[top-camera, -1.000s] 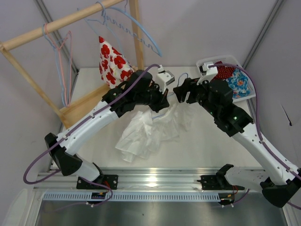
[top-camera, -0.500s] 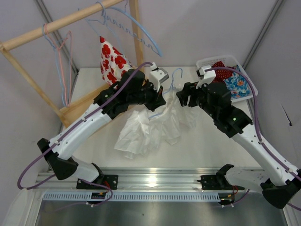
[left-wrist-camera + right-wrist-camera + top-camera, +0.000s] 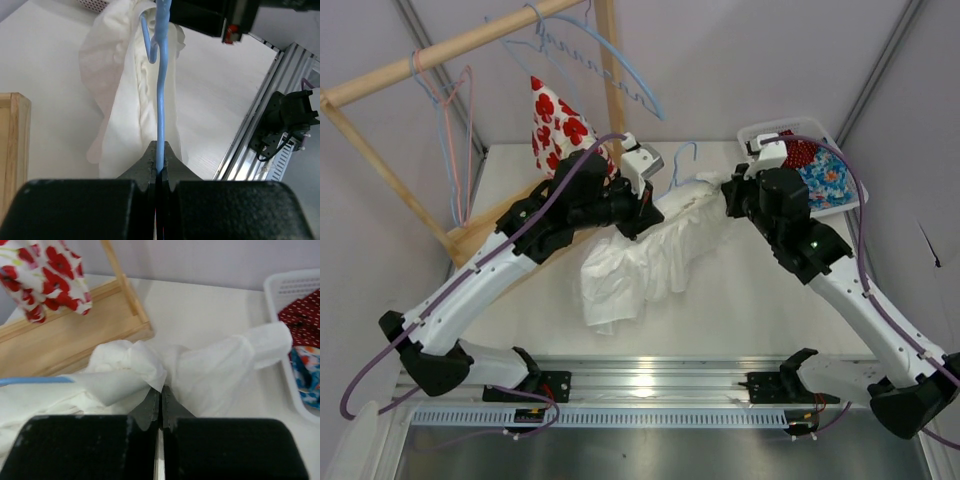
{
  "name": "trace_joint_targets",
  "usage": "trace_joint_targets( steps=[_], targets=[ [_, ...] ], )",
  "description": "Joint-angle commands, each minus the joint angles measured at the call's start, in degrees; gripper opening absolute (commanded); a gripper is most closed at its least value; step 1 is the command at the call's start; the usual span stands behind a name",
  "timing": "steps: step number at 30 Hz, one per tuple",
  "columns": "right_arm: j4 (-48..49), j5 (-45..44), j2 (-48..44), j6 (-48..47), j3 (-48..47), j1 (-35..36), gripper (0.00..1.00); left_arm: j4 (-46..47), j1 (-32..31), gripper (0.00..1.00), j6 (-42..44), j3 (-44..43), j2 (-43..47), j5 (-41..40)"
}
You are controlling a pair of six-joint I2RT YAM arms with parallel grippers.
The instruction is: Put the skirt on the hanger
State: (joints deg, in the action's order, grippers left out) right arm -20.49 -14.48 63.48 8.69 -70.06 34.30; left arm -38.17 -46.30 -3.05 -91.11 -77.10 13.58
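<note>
The white skirt (image 3: 650,250) stretches from the table up to my right gripper (image 3: 728,188), which is shut on a bunched edge of it (image 3: 215,367). My left gripper (image 3: 655,202) is shut on the wire of a light blue hanger (image 3: 161,100). The hanger's hook (image 3: 678,163) sticks up between the two grippers. In the left wrist view the skirt (image 3: 132,105) hangs around the far end of the hanger. In the right wrist view the hanger (image 3: 35,380) shows at the left, partly under the cloth. My right gripper's closed tips (image 3: 161,389) pinch the fabric.
A wooden rack (image 3: 470,235) stands at the back left with a red-flowered garment (image 3: 555,125) and spare hangers (image 3: 600,60) on its rod. A white basket (image 3: 855,200) of coloured clothes sits at the back right. The aluminium rail (image 3: 650,380) runs along the near edge.
My right gripper has shut on the skirt's edge and moved down a little. My left arm shifted left with the hanger. The skirt is now drawn out between the grippers.
</note>
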Motion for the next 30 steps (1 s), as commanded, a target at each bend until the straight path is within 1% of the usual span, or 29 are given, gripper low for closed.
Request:
trace_joint_targets(
  steps=[1,4,6,7,8,10,11,13,14,16,17,19,21,22,23,25,27,30],
  targets=[
    [-1.65,-4.51,-0.99,1.33,-0.25,-5.63,0.00,2.66,0.25,0.00,-0.64,0.93,5.63,2.32],
    [-1.92,-3.46,-0.82,2.03,-0.34,-8.63,0.00,2.75,0.25,0.00,-0.91,2.51,6.78,3.90],
    [-1.48,-0.21,-0.82,2.12,-0.69,-8.99,0.00,2.67,0.25,0.00,-0.99,2.95,7.31,3.73],
    [-1.13,1.11,-0.90,2.12,-0.78,-8.99,0.04,2.58,0.25,0.00,-1.08,3.04,7.40,3.73],
    [-1.13,2.51,-0.91,2.21,-1.21,-8.90,0.27,2.58,0.25,0.00,-1.08,3.04,7.32,3.73],
    [-2.18,5.25,-0.99,1.60,-2.18,-8.99,0.44,2.66,0.25,0.00,-1.34,3.22,7.40,3.99],
    [-2.71,5.25,-1.08,1.25,-2.62,-9.08,0.57,2.49,0.25,0.00,-1.43,3.39,7.58,3.99],
    [-5.24,2.89,-1.60,0.89,-4.29,-9.43,0.66,1.97,0.25,0.00,-1.43,3.48,8.10,3.47],
    [-6.57,2.10,-1.61,1.07,-4.90,-10.82,0.71,1.27,0.25,0.00,-1.61,3.57,8.45,3.03],
    [-11.12,1.04,-1.52,3.86,-7.45,-12.94,0.73,0.03,0.25,0.00,-2.22,4.10,9.77,2.07],
    [-12.54,1.21,-1.43,5.19,-8.07,-15.21,0.76,-1.28,0.34,0.00,-2.49,4.79,10.99,1.89],
    [-14.65,4.26,-1.78,8.26,-8.08,-17.07,0.76,-3.04,0.25,0.00,-3.80,5.85,12.67,1.36],
    [-13.79,5.86,-3.10,9.76,-5.02,-18.13,0.77,-5.67,0.25,0.00,-5.46,9.01,15.73,-0.30],
    [-13.26,7.96,-3.71,10.81,-3.69,-18.13,0.77,-6.64,0.25,0.00,-6.09,9.72,16.97,-2.84],
    [-12.65,9.02,-4.94,11.43,-2.37,-18.05,0.77,-7.61,0.25,0.00,-6.61,12.42,18.20,-4.17],
    [-11.16,11.48,-6.17,12.31,0.87,-17.96,0.78,-10.51,0.25,0.00,-9.51,14.37,22.32,-7.15],
    [-9.14,16.04,-8.02,13.11,2.99,-17.52,0.79,-13.40,0.25,0.00,-12.92,16.31,24.88,-11.55],
    [-7.81,17.12,-9.95,13.37,6.07,-15.85,0.82,-16.40,0.25,0.00,-16.97,17.54,29.37,-16.91]
  ],
)
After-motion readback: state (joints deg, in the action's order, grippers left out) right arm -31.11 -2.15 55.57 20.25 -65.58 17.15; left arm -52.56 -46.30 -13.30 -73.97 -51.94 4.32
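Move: My left hand grips the near end of the blue hanger. Its far end, inside the skirt's waist, lies about 9 cm ahead, 16 cm right and near level. The hook is 14 cm ahead and 8 cm right; the floral skirt on the rack is some 18 cm ahead and 14 cm left. From my right fingers, shut on the waistband, that far end is about 4 cm ahead. The basket is roughly 16 cm ahead, 19 cm right and 25 cm lower. I draw the pinched waistband a few centimetres right with my right hand, open the fingers wide to let the skirt go, carry on right to nearly 10 cm out, then sink and come back with the fingers tipping down. My left hand keeps its grip on the hanger, easing back first, then sweeping left, back and down, about 14 cm in all, turning slightly counter-clockwise late on. ##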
